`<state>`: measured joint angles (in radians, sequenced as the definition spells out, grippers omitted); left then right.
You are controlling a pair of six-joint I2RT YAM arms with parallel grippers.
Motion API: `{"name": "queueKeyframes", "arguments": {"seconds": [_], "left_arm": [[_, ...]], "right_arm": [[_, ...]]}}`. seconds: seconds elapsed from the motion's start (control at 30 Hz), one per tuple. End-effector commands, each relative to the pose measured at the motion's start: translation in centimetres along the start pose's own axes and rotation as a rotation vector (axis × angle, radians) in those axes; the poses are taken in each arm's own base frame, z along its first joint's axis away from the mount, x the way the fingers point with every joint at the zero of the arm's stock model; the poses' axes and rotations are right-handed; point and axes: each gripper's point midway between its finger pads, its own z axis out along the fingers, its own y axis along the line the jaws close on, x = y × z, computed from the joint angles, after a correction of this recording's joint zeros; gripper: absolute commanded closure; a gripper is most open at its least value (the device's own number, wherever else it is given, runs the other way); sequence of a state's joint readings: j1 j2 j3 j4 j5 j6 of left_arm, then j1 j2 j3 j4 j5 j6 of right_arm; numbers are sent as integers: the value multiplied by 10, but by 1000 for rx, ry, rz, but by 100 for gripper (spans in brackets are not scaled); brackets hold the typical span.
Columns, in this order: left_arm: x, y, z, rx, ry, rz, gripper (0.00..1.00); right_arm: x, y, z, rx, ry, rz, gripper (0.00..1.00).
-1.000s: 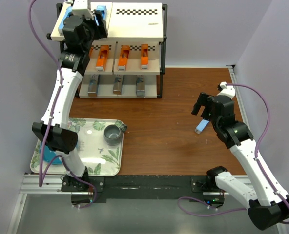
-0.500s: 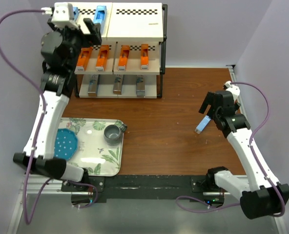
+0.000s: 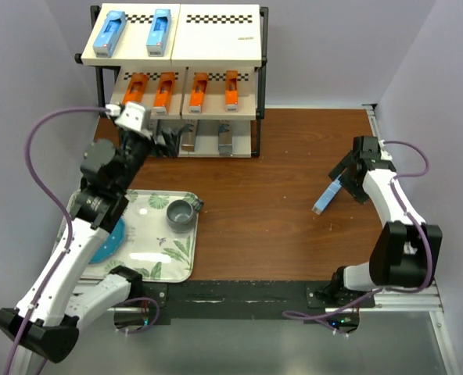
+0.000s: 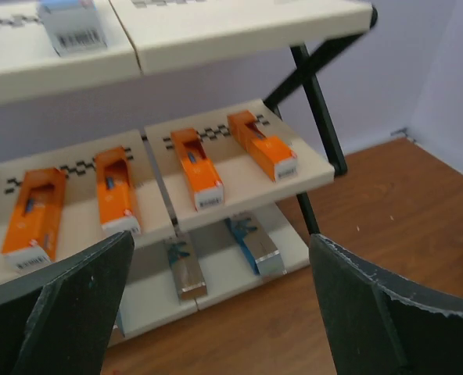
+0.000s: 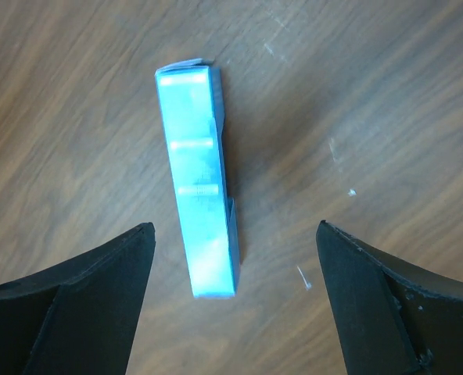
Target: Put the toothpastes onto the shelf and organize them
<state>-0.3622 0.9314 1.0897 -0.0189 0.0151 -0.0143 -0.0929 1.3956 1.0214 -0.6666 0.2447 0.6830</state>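
Note:
The shelf stands at the back left. Its top board carries two light blue toothpastes, the middle board several orange ones, and the bottom board shiny silver ones. My left gripper hangs open and empty in front of the lower tiers; in its wrist view the fingers frame the orange boxes and metallic boxes. One light blue toothpaste lies loose on the table at the right. My right gripper is open above it, the box touching neither finger.
A leaf-patterned tray at the front left holds a grey cup and a blue plate, partly under my left arm. The shelf's black frame leg stands at the right of the lower tiers. Walls close in both sides.
My left gripper has opened, left a light blue box on the top board and dropped down in front of the lower tiers. My right arm has swung back and now sits over the loose box.

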Motion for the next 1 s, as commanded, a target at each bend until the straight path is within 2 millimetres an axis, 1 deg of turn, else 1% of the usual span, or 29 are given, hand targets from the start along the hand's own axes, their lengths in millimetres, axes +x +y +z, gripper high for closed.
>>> {"name": "queueKeyframes", "arguments": {"seconds": [0.0,0.03,0.07,0.1,0.17,0.2,0.23,0.27,0.3,0.5,0.53,0.67,0.77,0.8,0.87,0.9,0.93,0.97], "left_arm": [[48,-23,-21,102,58,16,0],[63,-27,-26,113,101,-21,0],[68,-30,-33,128,106,-27,0],[82,-32,-38,134,133,-35,0],[91,-33,-45,136,157,-39,0],[97,-33,-47,136,172,-38,0],[100,-32,-49,134,180,-30,0],[103,-32,-52,134,192,-24,0],[106,-32,-53,133,203,-19,0],[119,-34,-56,149,240,-10,0],[122,-36,-55,155,246,-15,0],[129,-44,-52,188,260,-39,0],[134,-49,-49,210,271,-44,1],[136,-51,-48,217,272,-45,1],[140,-56,-46,235,281,-47,2],[142,-59,-45,243,285,-47,2],[145,-61,-43,250,291,-42,2],[147,-66,-43,257,295,-36,2]], "right_arm": [[-45,24,13,-36,-86,57,16],[-49,22,17,-21,-86,50,18],[-45,20,31,-4,-52,17,19],[-54,22,35,-15,-57,16,22],[-53,22,51,-20,-31,-31,22],[-55,27,57,-47,-29,-39,23],[-55,30,61,-61,-22,-49,23],[-50,31,70,-62,0,-70,24],[-51,36,72,-87,9,-79,24],[-39,39,94,-101,68,-144,25],[-38,43,94,-120,77,-149,25],[-30,41,100,-114,104,-150,33],[-20,36,105,-97,133,-136,40],[-15,33,105,-89,148,-136,46],[-14,30,104,-70,147,-112,53],[-13,28,104,-56,147,-98,63],[-11,29,102,-57,148,-84,67],[-12,29,97,-59,141,-49,74]]}}
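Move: The last blue toothpaste on the table lies about 4 cm ahead of the right hand, 1 cm to its left and some 9 cm below; nothing else is near it. From the empty left hand, high in front of the shelf, that toothpaste is roughly 50 cm to the right, 4 cm farther out and 40 cm lower. The grey mug is some 37 cm below the left hand, about 6 cm back and level with it sideways. Forward about 7 cm, then mostly down, 8 cm in all, the right hand goes to the far end of the blue toothpaste, twisting some 10 degrees counter-clockwise; there it stops, and its open fingers close from both sides and pinch the box. Meanwhile the open left hand drops about 16 cm and draws a little back from the shelf, its fingers tipping downward. ##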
